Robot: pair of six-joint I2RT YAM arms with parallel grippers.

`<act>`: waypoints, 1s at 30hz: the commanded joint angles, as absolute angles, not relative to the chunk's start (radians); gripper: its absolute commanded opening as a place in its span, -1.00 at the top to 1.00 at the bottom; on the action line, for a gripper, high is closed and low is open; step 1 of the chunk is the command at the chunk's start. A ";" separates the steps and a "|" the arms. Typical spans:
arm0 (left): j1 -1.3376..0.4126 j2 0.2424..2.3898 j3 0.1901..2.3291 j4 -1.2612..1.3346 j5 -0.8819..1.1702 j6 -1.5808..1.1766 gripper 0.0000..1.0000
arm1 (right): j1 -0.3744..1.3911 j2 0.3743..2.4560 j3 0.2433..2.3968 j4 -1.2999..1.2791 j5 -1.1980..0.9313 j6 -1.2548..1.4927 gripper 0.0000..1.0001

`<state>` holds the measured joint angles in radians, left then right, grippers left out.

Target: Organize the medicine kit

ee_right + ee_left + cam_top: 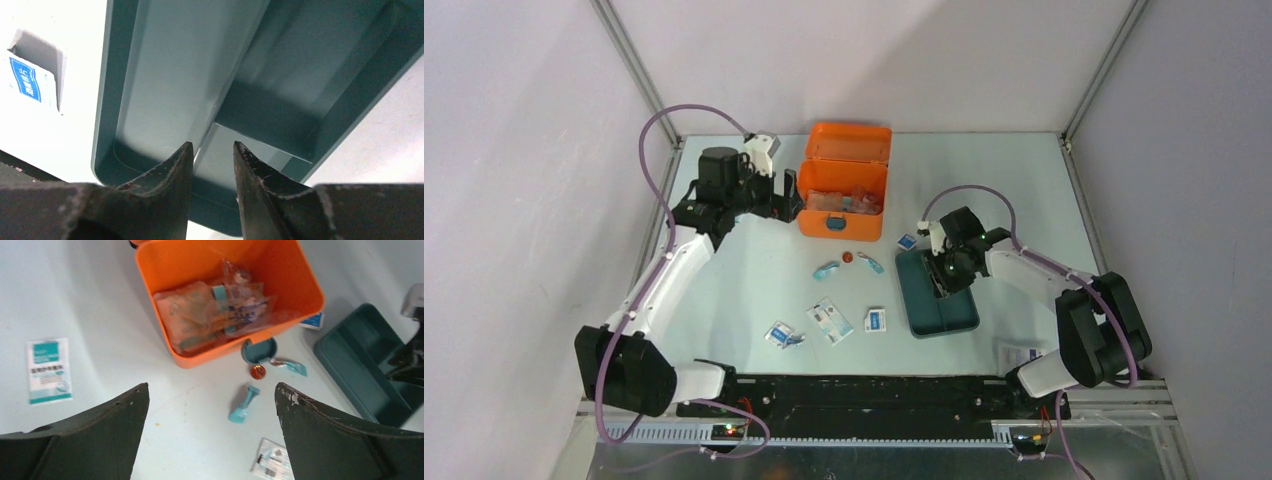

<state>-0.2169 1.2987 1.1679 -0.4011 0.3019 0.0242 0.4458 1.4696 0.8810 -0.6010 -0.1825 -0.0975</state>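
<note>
The medicine kit (842, 195) is an orange box that stands open at the back middle, lid up, with clear and teal packets inside; it also shows in the left wrist view (300, 285) with its teal latch (258, 349). My left gripper (790, 195) is open and empty just left of the box; in its own view the gripper (211, 387) is above bare table near a teal sachet (244, 402). My right gripper (944, 268) is low over the dark teal tray (949, 310). In its own view the gripper (212, 145) is narrowly open, straddling a divider of the tray (165, 75).
Loose on the table before the box are a red round item (847, 257), teal sachets (827, 270), and several flat packets (829, 320). A small blue-and-white packet (907, 241) lies beside the tray's far left corner. Another packet (1021, 353) lies near the right arm's base.
</note>
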 commanded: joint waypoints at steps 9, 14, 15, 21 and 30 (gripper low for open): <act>-0.219 1.202 1.152 -0.414 0.398 -0.121 -0.99 | 0.469 1.555 0.884 -0.549 -0.178 -0.068 0.64; -0.215 1.242 1.166 -0.396 0.611 -0.168 -0.93 | 0.468 1.483 0.889 -0.550 -0.118 -0.119 1.00; -0.222 1.262 1.175 -0.393 0.636 -0.148 -0.84 | 0.468 1.473 0.889 -0.550 -0.114 -0.144 1.00; -0.341 1.306 1.195 -0.392 0.760 0.096 -0.70 | 0.472 1.408 0.924 -0.631 -0.160 -0.319 1.00; -0.499 1.424 1.269 -0.448 0.765 0.549 -0.49 | 0.496 1.336 0.845 -0.638 -0.292 -0.670 1.00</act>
<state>-0.4644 1.3846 1.2095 -0.4366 0.7395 0.3069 0.4797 1.3830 0.8761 -0.6376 -0.2295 -0.4545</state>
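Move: The right gripper, partly open, stands over the green tray with its fingers either side of the long divider; the tray's middle is about 2 cm ahead and 3 cm below. From that hand a white-blue packet lies 14 cm left and 6 cm back, a blue square 7 cm left and 12 cm ahead. From the left hand the tray is about 33 cm right, 11 cm back and 22 cm below; the orange box is 8 cm ahead, 12 cm right, 18 cm below. Lower the right gripper about 2 cm, shut its fingers on the tray's long divider, then raise it some 4 cm while turning it about 20 degrees counter-clockwise. Meanwhile bring the empty left gripper back a little, then swing it right towards the tray, roughly 15 cm in all at level height, yawing clockwise some 40 degrees and narrowing the fingers to three quarters open. ##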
